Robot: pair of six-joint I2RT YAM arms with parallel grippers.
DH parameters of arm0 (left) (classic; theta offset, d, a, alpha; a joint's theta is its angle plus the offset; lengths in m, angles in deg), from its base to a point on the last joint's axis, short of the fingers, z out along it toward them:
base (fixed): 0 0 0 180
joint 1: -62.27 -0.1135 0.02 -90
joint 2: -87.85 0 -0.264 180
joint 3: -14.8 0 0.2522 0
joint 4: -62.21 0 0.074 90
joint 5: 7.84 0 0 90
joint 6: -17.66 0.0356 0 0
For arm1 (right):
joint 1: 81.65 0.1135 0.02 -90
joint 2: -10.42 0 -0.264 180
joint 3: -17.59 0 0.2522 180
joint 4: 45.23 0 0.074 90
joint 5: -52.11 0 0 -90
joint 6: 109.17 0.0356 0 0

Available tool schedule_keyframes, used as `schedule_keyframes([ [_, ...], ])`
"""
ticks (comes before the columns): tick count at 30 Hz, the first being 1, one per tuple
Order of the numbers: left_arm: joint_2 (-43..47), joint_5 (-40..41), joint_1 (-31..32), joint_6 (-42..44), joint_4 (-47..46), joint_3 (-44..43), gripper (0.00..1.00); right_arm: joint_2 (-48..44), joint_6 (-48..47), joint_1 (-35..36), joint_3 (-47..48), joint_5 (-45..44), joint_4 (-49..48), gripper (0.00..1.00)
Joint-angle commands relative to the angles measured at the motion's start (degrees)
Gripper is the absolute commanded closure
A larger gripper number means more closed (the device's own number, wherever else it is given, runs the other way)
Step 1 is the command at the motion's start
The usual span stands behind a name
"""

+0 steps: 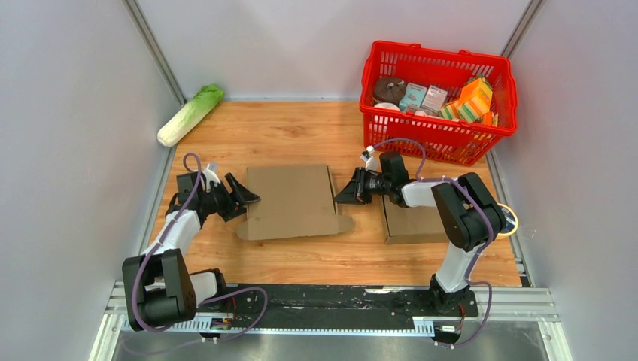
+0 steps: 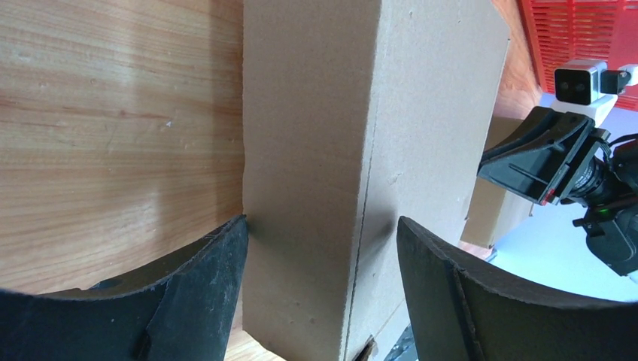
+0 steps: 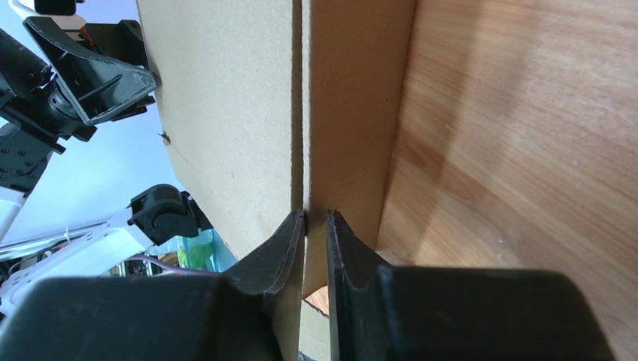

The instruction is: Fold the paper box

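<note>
The brown cardboard box point(image 1: 292, 201) lies in the middle of the wooden table, its top panel facing up. My left gripper point(image 1: 244, 197) is open at the box's left end. In the left wrist view the box's end wall point(image 2: 316, 135) stands between the two spread fingers point(image 2: 203, 293); the left finger touches its edge and the right one is apart. My right gripper point(image 1: 347, 192) is shut on the box's right edge. In the right wrist view its fingertips point(image 3: 314, 222) pinch a thin cardboard panel point(image 3: 353, 98) beside the top panel point(image 3: 226, 90).
A red basket point(image 1: 440, 94) with packets and sponges stands at the back right. A napa cabbage point(image 1: 189, 114) lies at the back left. A second flat cardboard box point(image 1: 414, 223) lies under the right arm. Grey walls close both sides.
</note>
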Motion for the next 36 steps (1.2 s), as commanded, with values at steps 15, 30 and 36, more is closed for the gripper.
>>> schedule_keyframes([
  [15,-1.1,-6.2,6.0,-8.5,-10.6,1.5,0.39,-0.9,-3.5,1.3,1.3,-3.7,4.8,0.72],
  [30,2.8,-5.9,5.9,-10.8,-1.8,-3.3,0.73,-14.1,-18.9,5.1,9.5,-10.4,25.9,0.1],
  [36,1.6,-6.0,5.9,-10.6,-1.4,-3.6,0.78,-20.2,-31.3,11.5,13.2,-34.0,39.3,0.0],
])
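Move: The paper box lies between the hands. Its middle is about 12 cm to the left hand's right, level with it and 4 cm below; its near flap is also 12 cm right, but some 6 cm back. From the right hand the box's middle is about 12 cm left, 1 cm back and 3 cm below. A finished box lies 22 cm to the right hand's right and 4 cm back, the red basket 25 cm right and 24 cm ahead. Rightward, after a slight dip, the left hand shifts some 3 cm against the box's left wall, its wide-open fingers closing to nearly shut at the top edge, then rises. The right hand first stays at the right edge, then lifts about 5 cm and draws slightly back, opening from nearly shut to fully open, fingers tipping down and the wrist rolling to straddle the near right corner. ##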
